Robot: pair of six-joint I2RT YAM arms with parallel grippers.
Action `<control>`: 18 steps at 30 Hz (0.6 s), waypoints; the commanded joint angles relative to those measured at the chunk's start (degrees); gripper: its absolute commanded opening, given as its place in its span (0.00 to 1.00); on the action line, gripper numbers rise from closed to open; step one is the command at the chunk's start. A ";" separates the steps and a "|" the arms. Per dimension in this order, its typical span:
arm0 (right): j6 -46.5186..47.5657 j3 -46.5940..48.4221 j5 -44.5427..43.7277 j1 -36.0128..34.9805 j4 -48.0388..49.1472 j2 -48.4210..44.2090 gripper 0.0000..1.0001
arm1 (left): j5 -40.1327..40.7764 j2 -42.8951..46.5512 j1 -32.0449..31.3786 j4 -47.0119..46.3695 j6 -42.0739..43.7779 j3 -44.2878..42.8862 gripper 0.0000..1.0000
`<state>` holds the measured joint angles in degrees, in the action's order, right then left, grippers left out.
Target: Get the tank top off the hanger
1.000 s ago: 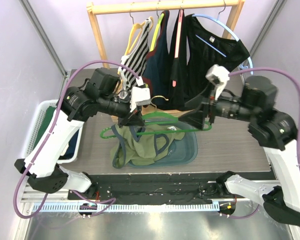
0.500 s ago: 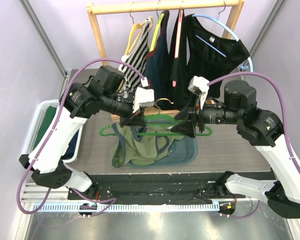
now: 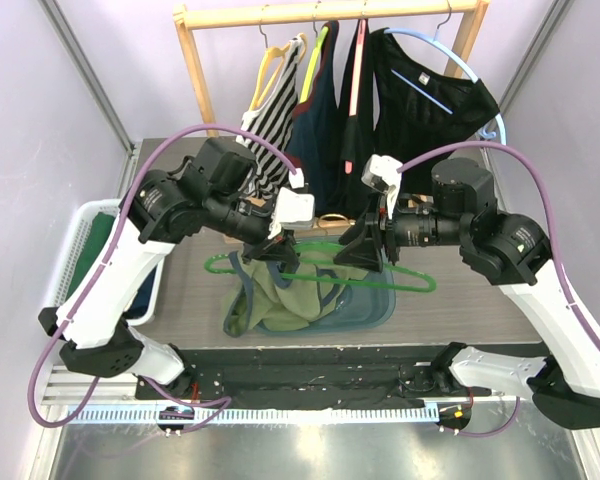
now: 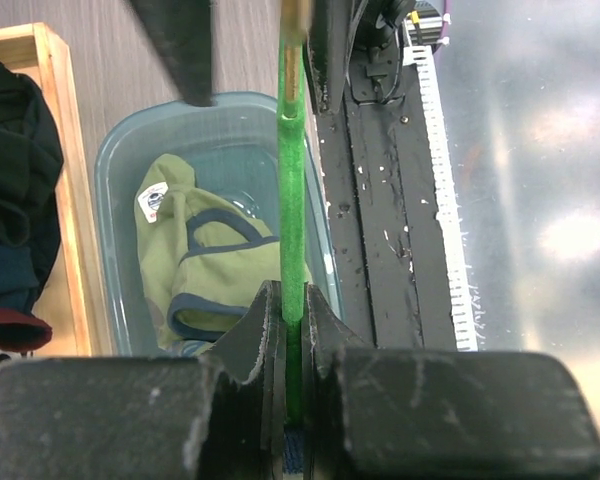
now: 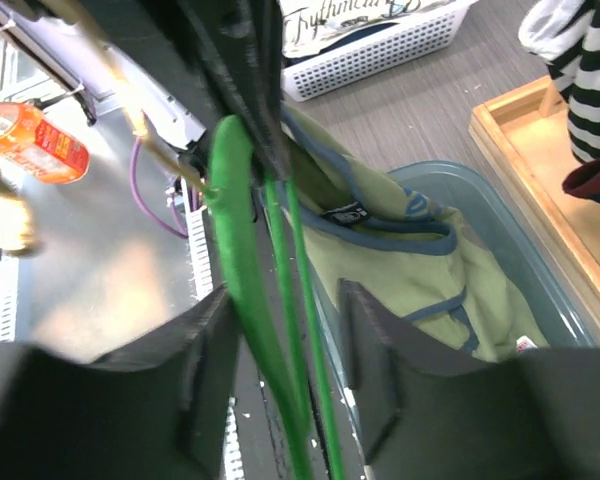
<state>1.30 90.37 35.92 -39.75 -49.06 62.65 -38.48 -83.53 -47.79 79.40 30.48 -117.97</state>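
A green hanger [image 3: 380,275] is held over the table, and my left gripper [image 3: 285,245] is shut on it near its left half. The left wrist view shows the hanger's bar [image 4: 292,200] clamped between my left gripper's [image 4: 292,330] jaws. An olive tank top [image 3: 270,300] with blue trim droops from the hanger into a teal bin [image 3: 375,305]. My right gripper [image 3: 352,250] stands open around the hanger's arm and wires [image 5: 242,260]. They pass between its fingers [image 5: 205,350] without being clamped. The tank top [image 5: 400,280] lies just beyond them.
A wooden rack [image 3: 195,60] at the back holds a striped top [image 3: 270,110] and several dark garments [image 3: 420,110] on hangers. A white basket [image 3: 80,240] with clothes sits at the left table edge. The rack's wooden base [image 5: 525,140] runs beside the bin.
My right gripper has moved left along the hanger to its middle, and its jaws have narrowed around the bars. The left gripper has shifted slightly right, still gripping.
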 commanded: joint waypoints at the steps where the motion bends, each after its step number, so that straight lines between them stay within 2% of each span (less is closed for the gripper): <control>1: 0.72 1.40 -1.21 -0.07 1.24 -0.07 0.36 | -2.92 1.26 -0.55 0.33 0.64 -2.34 0.00; 3: 0.55 0.78 -1.47 -0.07 1.51 -0.34 0.21 | -1.43 1.35 -0.55 -1.77 -0.07 -2.52 0.00; 4: -0.15 -0.10 -2.25 -0.07 2.29 -0.95 0.01 | -0.29 1.26 -0.55 -2.92 -0.50 -2.61 0.01; 5: -0.51 -0.63 -4.35 -0.07 2.91 -1.56 0.01 | 3.11 1.35 -0.55 -4.32 -1.12 -2.44 0.06; 7: -1.12 -1.85 -6.47 -0.07 4.49 -3.58 0.01 | 7.96 1.09 -0.55 -10.12 -3.39 -2.70 0.61; 8: -1.21 -2.12 -10.48 -0.07 5.11 -4.20 0.01 | 10.42 0.48 -0.55 -12.23 -4.28 -3.57 0.85; 9: -1.21 -2.30 -12.17 0.02 5.46 -4.73 0.01 | 15.23 0.12 -0.46 -15.99 -5.33 -4.45 0.99; 12: -1.21 -2.74 -18.93 0.02 5.90 -7.71 0.01 | 19.92 -2.43 -0.46 -19.35 -5.78 -11.47 1.00; 15: -1.21 -3.27 -22.37 0.02 5.03 -11.05 0.01 | 22.04 -3.40 -0.64 -21.82 -6.57 -14.47 1.00; 18: -3.14 -3.53 -23.44 0.02 3.80 -14.04 0.01 | 25.02 -1.65 -1.42 -22.70 -7.80 -10.11 1.00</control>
<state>0.49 86.17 18.09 -39.88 -48.49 53.49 -19.79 -86.91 -48.34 62.26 25.10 -130.39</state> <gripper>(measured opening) 0.099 0.996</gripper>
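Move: The green hanger is already pinched in my left hand, and its bar also runs between my right fingers, still half open. The tank top's strap hangs on it about 2 cm left of my left hand and 3 below. From that hand the blue bin is some 6 cm right, 2 back and 20 below; the striped top is about 18 ahead and 3 left. From my right hand the bin's middle is roughly 4 cm left, 3 back and 21 below. I pinch the hanger's bar with my right fingers first. Only then do I open my left hand wide, letting the hanger go, and lift it away up and forward, some 9 cm up and 8 cm out towards the rack, its fingers swinging round forward. Meanwhile my right hand draws the hanger about 5 cm to the right, turning it clockwise some 15 degrees. ##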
